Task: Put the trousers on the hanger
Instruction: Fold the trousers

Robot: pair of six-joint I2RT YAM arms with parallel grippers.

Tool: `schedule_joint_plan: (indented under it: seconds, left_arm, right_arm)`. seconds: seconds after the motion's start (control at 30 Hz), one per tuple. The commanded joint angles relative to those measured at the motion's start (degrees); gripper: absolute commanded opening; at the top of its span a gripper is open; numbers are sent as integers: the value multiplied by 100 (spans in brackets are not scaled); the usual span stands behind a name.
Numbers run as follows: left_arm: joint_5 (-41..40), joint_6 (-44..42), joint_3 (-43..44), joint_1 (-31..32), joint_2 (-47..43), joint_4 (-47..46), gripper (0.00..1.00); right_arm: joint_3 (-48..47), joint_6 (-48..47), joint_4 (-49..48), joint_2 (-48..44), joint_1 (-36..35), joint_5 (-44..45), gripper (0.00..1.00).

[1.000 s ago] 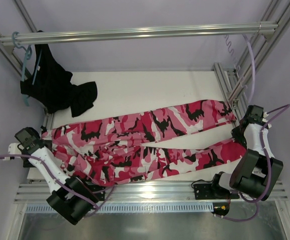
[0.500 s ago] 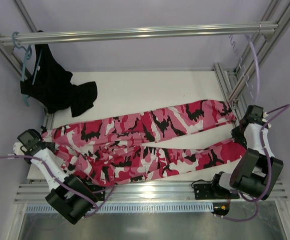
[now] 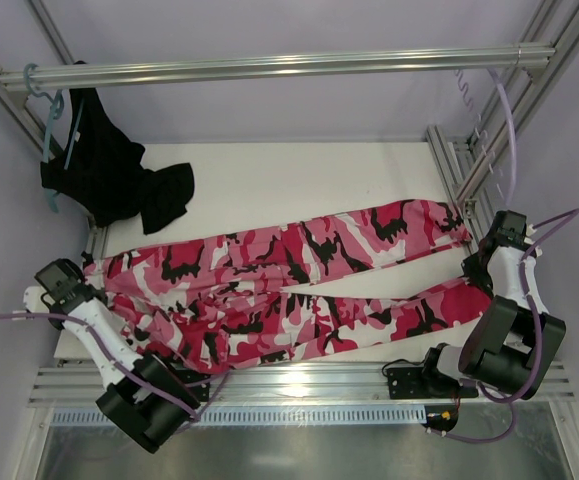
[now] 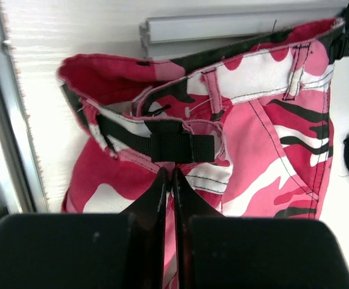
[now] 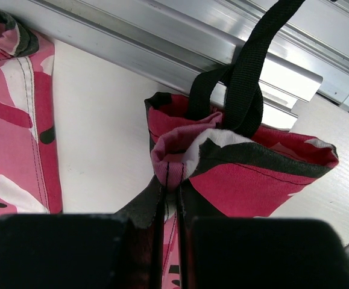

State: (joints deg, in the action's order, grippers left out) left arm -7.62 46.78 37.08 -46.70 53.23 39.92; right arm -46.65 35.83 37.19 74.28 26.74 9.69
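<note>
The pink, crimson, white and black camouflage trousers [image 3: 299, 285] lie spread across the white table, waist at the left and leg ends at the right. My left gripper [image 3: 85, 290] is shut on the waistband [image 4: 162, 135], with pink fabric pinched between its fingertips just below a black belt strap [image 4: 182, 147]. Over at the right, my right gripper [image 3: 475, 270] is shut on the bunched hem [image 5: 180, 150] of the nearer leg. A coiled line [image 3: 472, 108], thin and pale, dangles from the top rail at the far right and is hard to make out.
A plain black garment [image 3: 114, 175] hangs from a teal hanger [image 3: 49, 120] on the metal rail [image 3: 269, 68] at the upper left. Aluminium frame bars [image 3: 449, 170] border the table on the right and front. A black strap [image 5: 246, 78] loops at the held hem.
My left gripper has closed on the waistband, and the left arm has shifted slightly nearer. The right gripper has kept its hold on the hem without moving.
</note>
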Motion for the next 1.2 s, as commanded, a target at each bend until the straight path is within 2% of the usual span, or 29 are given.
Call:
schedule_joint_plan:
  seconds: [0.0, 0.23, 0.37, 0.53, 0.7, 0.83, 0.93, 1.0, 1.17]
  left_arm:
    - [-652, 199, 448, -50, -514, 436, 0]
    - [-1207, 955, 1363, -41, -1208, 1676, 0]
    - [-1522, 1271, 1600, -50, -1350, 2212, 0]
    - [-2278, 1070, 1950, 300, -1245, 2300, 0]
    - [-3192, 955, 2347, 767, -1026, 2397, 0]
    - [-3543, 911, 2470, 1013, -832, 2511, 0]
    - [-3624, 850, 2611, 1136, -657, 2459, 0]
    - [-3484, 771, 2760, 1145, -499, 2311, 0]
    - [-3167, 788, 3050, 1084, 476, 2090, 0]
  right_arm:
    - [-63, -103, -89, -45, 33, 85, 4]
    - [-659, 46, 613, -466, 42, 155, 4]
    - [-1152, 90, 1306, -931, 42, 708, 4]
    - [-1978, 117, 1958, -1310, 235, 1691, 4]
    - [-2900, 29, 2582, -1495, 428, 1948, 4]
    - [-3095, -103, 2820, -1557, 428, 2229, 4]
    - [-3095, -191, 2628, -1584, 428, 2090, 4]
    - [-3156, -217, 2302, -1409, 428, 1601, 4]
    - [-3622, -7, 2143, -216, 323, 1096, 4]
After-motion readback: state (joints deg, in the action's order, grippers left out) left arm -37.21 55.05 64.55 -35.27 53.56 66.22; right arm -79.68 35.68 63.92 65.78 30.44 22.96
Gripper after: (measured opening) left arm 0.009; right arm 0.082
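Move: Ahead of each hand lies the far half of the trousers. The far waistband corner is about 10 cm ahead of the left hand, 3 cm to its left and 4 cm below. The black garment is roughly 25 cm ahead and 14 cm to the left hand's right. From the right hand, the far leg's hem is some 12 cm ahead, 3 cm left and 3 cm lower; the right side rail runs level, about 5 cm to its right. Lifting the near leg between them, both hands keep their pinch on the trousers, the left on the waistband and the right on the hem. The left rises first, nearly 14 cm, easing back 6 cm and then a little forward; the right follows, climbing about 20 cm, drawing back 6 cm and outward to the right some 5 cm, then coming forward 3 cm. Both wrists tilt their fingers outward. ##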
